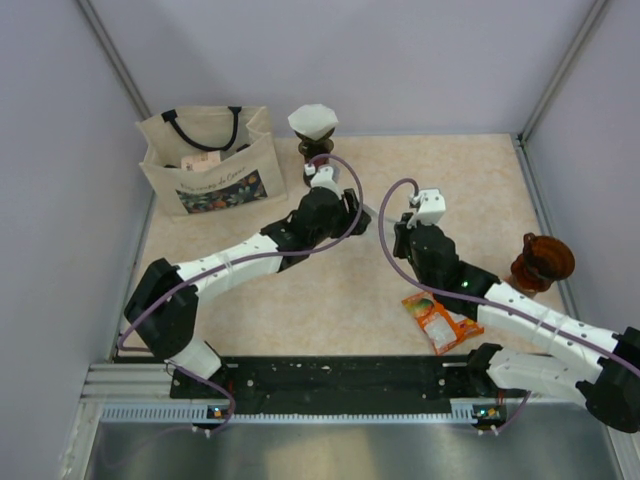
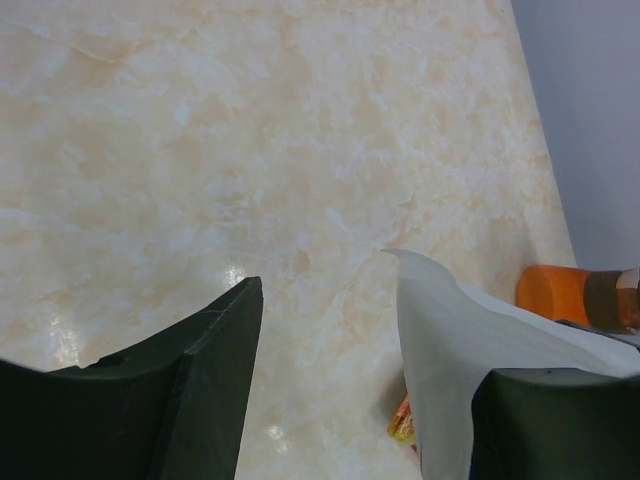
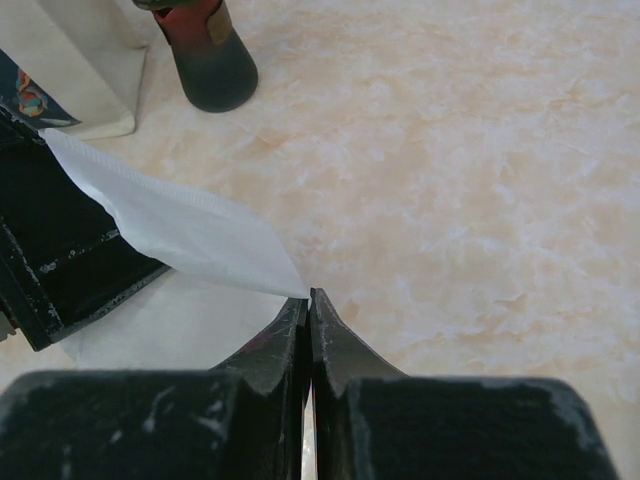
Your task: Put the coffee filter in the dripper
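Note:
A white paper coffee filter (image 3: 190,235) hangs in the air between my two grippers. My right gripper (image 3: 309,297) is shut, with the filter's pointed corner pinched at its very tips. My left gripper (image 2: 370,340) stands open, and the filter (image 2: 450,340) lies against the inner face of its right finger only. Seen from above, the two grippers, left (image 1: 358,205) and right (image 1: 392,222), meet over the middle of the table. The dark dripper (image 1: 318,150) stands at the back beside the bag with a white filter (image 1: 313,122) sitting in its top. Its dark lower part (image 3: 212,65) shows in the right wrist view.
A canvas tote bag (image 1: 210,160) stands at the back left. A reddish-brown cone-shaped vessel (image 1: 541,262) is at the right edge, seen orange (image 2: 575,295) from the left wrist. An orange snack packet (image 1: 440,320) lies near the right arm. Grey walls enclose the table.

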### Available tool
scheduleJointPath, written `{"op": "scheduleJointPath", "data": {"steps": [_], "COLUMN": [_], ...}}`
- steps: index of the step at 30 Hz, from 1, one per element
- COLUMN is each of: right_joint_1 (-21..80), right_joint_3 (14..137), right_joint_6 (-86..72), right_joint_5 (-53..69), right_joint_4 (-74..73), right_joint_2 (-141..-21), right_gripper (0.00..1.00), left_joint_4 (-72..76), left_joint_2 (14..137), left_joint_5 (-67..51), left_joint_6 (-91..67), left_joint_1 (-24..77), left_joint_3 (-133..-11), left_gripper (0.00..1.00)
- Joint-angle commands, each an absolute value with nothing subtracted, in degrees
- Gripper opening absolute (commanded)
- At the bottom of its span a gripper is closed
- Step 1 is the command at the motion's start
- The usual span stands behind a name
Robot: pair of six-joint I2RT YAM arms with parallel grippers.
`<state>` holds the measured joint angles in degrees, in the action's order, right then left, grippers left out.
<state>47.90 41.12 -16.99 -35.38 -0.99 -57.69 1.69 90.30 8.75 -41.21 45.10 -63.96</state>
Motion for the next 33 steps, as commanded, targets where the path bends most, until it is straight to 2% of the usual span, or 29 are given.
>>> {"op": "scheduleJointPath", "data": {"steps": [1, 6, 9, 12, 18, 22, 33], "right_joint_1": [47.0, 46.3, 45.7, 45.4, 45.4, 45.4, 45.4], "right_joint_3": [40.8, 41.1, 41.0, 40.8, 40.6, 42.8, 46.2], "right_joint_6": [-19.3, -20.8, -21.7, -20.7, -11.3, -7.5, -5.8], "right_joint_5": [-37.3, -36.5, -36.6, -34.7, -23.6, -22.9, -16.3], "right_joint_4": [-2.5, -3.1, -3.7, -2.9, 3.3, 3.3, 5.0], "right_joint_2": [-56.1, -56.0, -55.8, -56.0, -57.6, -60.4, -66.2], "right_gripper": [0.00, 0.00, 0.00, 0.01, 0.36, 0.45, 0.48], "left_joint_4": [1.0, 0.4, 0.2, 0.2, -3.9, -8.6, -12.2], "left_joint_2": [88.0, 88.2, 87.8, 87.6, 88.8, 89.3, 90.7], "left_joint_5": [13.1, 13.6, 13.7, 12.8, 8.2, 8.1, 6.2], "left_joint_6": [-39.6, -38.8, -38.8, -38.5, -38.6, -37.2, -34.9], "left_joint_1": [44.5, 44.4, 44.5, 44.5, 44.6, 45.4, 46.1], "left_joint_3": [-64.0, -64.3, -64.4, -64.5, -67.1, -69.6, -71.8], "left_gripper": [0.59, 0.42, 0.38, 0.30, 0.18, 0.17, 0.17]}}
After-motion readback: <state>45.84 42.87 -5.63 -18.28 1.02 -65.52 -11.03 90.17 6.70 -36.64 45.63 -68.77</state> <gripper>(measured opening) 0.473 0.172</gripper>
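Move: The coffee filter, pinched in the right fingertips, already reaches into the left hand's open fingers: its middle is about 3 cm right of the left hand and 1 cm back, roughly level. From the right hand the filter's middle lies some 4 cm left, 3 cm ahead and slightly lower. The carafe with the dripper stands about 15 cm ahead of the left hand and 10 cm to its left; the orange packet lies about 12 cm back and 12 cm right of the right hand. The left fingers close on the filter's near part and pinch it while the right hand, almost still, keeps hold. Then the right fingers open to about half, letting go, and that hand goes about 4 cm left and 3 cm down towards the filter's free side, turning some 15 degrees counter-clockwise. The left hand, holding on, eases back about 2 cm and rolls slightly. ##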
